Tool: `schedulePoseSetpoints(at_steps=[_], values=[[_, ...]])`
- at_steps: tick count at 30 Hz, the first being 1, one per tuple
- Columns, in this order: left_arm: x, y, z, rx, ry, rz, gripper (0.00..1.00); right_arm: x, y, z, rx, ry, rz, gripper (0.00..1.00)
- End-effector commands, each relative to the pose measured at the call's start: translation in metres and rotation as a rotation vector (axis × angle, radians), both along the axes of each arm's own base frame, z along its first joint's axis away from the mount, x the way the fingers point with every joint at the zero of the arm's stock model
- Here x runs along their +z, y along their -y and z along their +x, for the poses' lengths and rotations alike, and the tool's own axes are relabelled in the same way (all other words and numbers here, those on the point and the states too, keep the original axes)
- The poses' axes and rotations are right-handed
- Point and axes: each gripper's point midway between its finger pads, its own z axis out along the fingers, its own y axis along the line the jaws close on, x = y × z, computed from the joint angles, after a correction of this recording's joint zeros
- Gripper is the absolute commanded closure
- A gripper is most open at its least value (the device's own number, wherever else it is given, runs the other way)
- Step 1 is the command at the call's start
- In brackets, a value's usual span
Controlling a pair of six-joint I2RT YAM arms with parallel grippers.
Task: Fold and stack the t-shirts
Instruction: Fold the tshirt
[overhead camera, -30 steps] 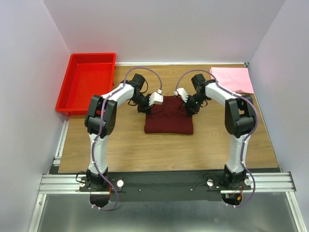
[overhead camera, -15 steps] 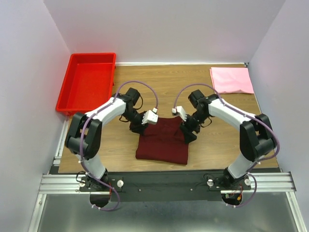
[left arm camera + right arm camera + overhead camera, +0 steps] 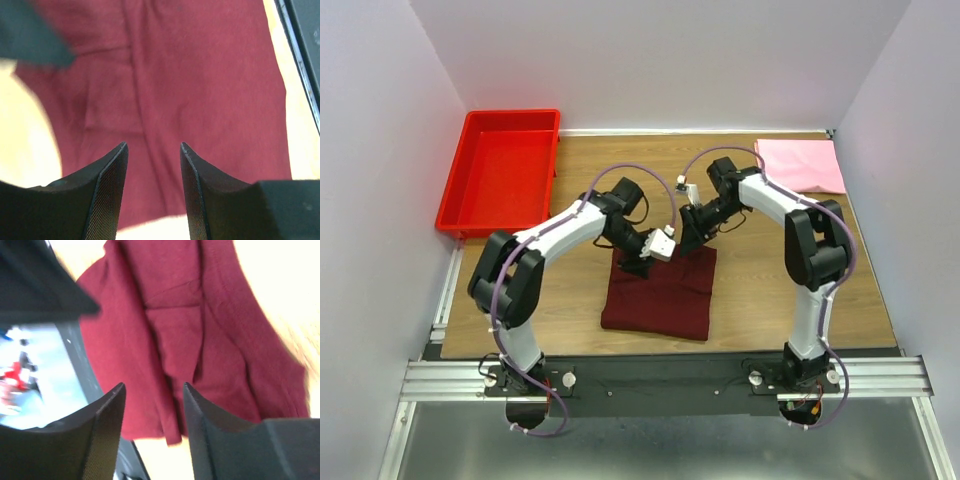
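The dark maroon t-shirt (image 3: 660,298) lies folded on the wooden table, near the front middle. It fills the left wrist view (image 3: 200,90) and the right wrist view (image 3: 200,325). My left gripper (image 3: 636,264) (image 3: 152,145) is open and empty over the shirt's far left edge. My right gripper (image 3: 691,238) (image 3: 153,385) is open and empty, over the shirt's far right edge. The light pink t-shirt (image 3: 800,165) lies folded flat at the back right corner, apart from both grippers.
A bright red plastic bin (image 3: 500,175) stands at the back left, partly off the table's edge. White walls close in the back and sides. The black base rail (image 3: 660,380) runs along the near edge.
Both grippers pulled the maroon shirt toward the near edge, then let go of it. Both grippers now hang open over its far edge, the left having moved right and the right back.
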Motion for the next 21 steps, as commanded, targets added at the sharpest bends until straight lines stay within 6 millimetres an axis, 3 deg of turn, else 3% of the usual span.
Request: schedulePoseSetpoints(at_steps=[1, 5, 11, 21], values=[[-0.007, 0.028, -0.003, -0.030, -0.039, -0.046, 0.47, 0.004, -0.023, 0.020, -0.061, -0.070, 0.080, 0.46], [-0.026, 0.040, -0.006, -0.034, -0.060, -0.018, 0.46, -0.012, -0.028, 0.038, -0.065, -0.052, 0.068, 0.46], [-0.047, 0.042, -0.003, -0.024, -0.060, 0.023, 0.46, -0.032, -0.032, 0.059, -0.069, -0.025, 0.051, 0.46], [-0.072, 0.040, -0.003, -0.008, -0.108, 0.085, 0.48, -0.069, -0.032, 0.065, -0.072, -0.058, 0.013, 0.46]])
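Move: The maroon t-shirt lies bunched under both raised hands. From the left hand, the t-shirt's crosswise ridge is about 4 cm right, 1 cm back and 8 cm down; the near edge's middle is some 14 cm back and 5 cm right. From the right hand, the t-shirt's far edge lies about 5 cm ahead, 3 cm left and 8 cm below; the pink t-shirt sits some 20 cm ahead and 26 cm right. No contact with the maroon t-shirt can be made out yet as both hands come down on it with fingers staying half open. The left sinks about 7 cm while shifting some 3 cm right over the crosswise ridge; the right reaches about 6 cm forward to the far edge, drifting left, and drops nearly as much, mostly late. The wrists hardly turn. ##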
